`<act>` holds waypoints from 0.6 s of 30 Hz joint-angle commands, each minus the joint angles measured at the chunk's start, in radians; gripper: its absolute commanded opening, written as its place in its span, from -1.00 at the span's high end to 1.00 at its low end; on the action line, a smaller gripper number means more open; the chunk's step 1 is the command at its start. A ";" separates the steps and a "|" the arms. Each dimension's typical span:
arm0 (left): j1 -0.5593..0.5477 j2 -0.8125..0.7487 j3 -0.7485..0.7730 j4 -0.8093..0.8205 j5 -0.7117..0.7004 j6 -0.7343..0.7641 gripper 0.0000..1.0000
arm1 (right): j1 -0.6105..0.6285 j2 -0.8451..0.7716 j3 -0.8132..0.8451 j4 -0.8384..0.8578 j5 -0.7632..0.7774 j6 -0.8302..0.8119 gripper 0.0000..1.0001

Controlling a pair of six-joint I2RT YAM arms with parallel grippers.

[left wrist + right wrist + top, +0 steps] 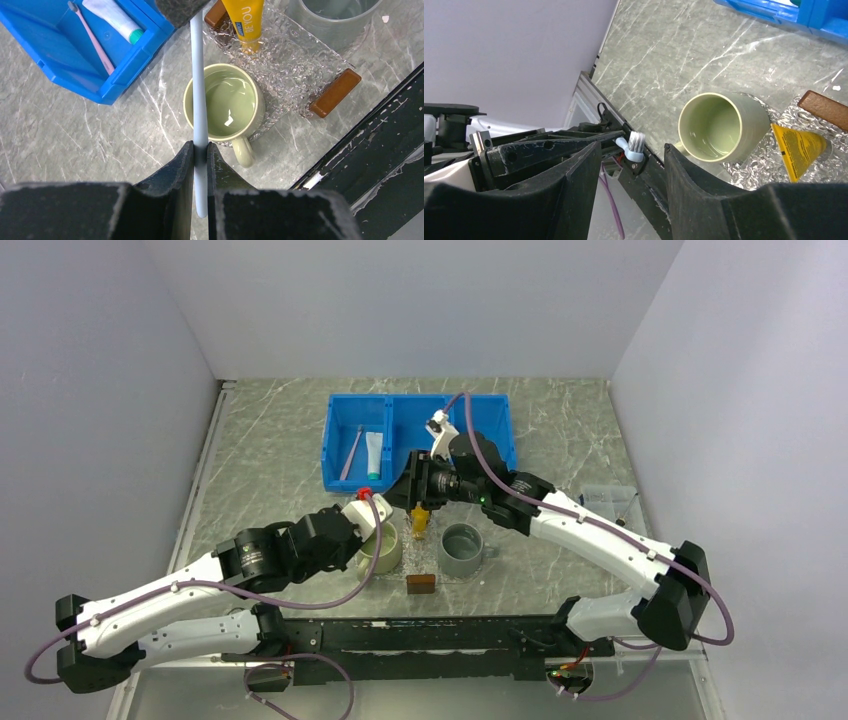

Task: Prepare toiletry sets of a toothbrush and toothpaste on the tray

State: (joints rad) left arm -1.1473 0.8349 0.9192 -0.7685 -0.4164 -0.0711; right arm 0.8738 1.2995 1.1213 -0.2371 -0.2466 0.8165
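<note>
My left gripper (200,147) is shut on the handle of the pale blue toothbrush (198,75), holding it in the air beside the green mug (225,102). The brush's bristled head (636,144) sits between the fingers of my right gripper (632,146), which stand apart on either side of it without touching it. A yellow-orange toothpaste (245,20) rests on the clear glittery tray (300,65). Over in the blue bin (60,60) lie a pink toothbrush (92,37) and a white toothpaste (112,17) with a teal cap.
The green mug and a grey mug (462,548) stand on the tray. A brown block (335,92) lies at its near edge, another (216,15) beside the yellow tube. A small clear box (610,500) sits at the right. The black base rail (430,635) runs along the near edge.
</note>
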 commanded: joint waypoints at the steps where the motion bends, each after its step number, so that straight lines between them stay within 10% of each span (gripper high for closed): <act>1: -0.009 -0.008 -0.004 0.025 -0.012 -0.010 1.00 | -0.001 0.006 0.051 0.067 -0.026 0.027 -0.01; 18: -0.014 -0.013 -0.007 0.023 -0.018 -0.013 1.00 | -0.001 0.011 0.053 0.068 -0.038 0.045 0.58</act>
State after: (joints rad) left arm -1.1538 0.8349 0.9192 -0.7685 -0.4171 -0.0719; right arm 0.8738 1.3186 1.1339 -0.2161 -0.2714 0.8490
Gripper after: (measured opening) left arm 0.154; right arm 0.243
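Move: The blue toothbrush's head stands between the right hand's open fingertips, about 1 cm to the left of the point where they close and level with it; from the left hand, which already grips the handle, the head is roughly 4 cm ahead, 5 cm right and 7 cm up. Some 20 cm below the right hand, the green mug stands about 2 cm back and 2 cm left, the yellow toothpaste about 3 cm ahead and 5 cm right, and the grey mug some 2 cm back and 13 cm right. The right fingers close around the bristle end of the blue toothbrush, going from about half open to about a quarter, while that hand eases less than 1 cm to the left, up a trifle, with next to no wrist turn, and ends with its tips flanking the head and seeming to touch it. The left hand stays in place over the green mug and keeps its pinch on the handle, holding the brush up to the right hand. ##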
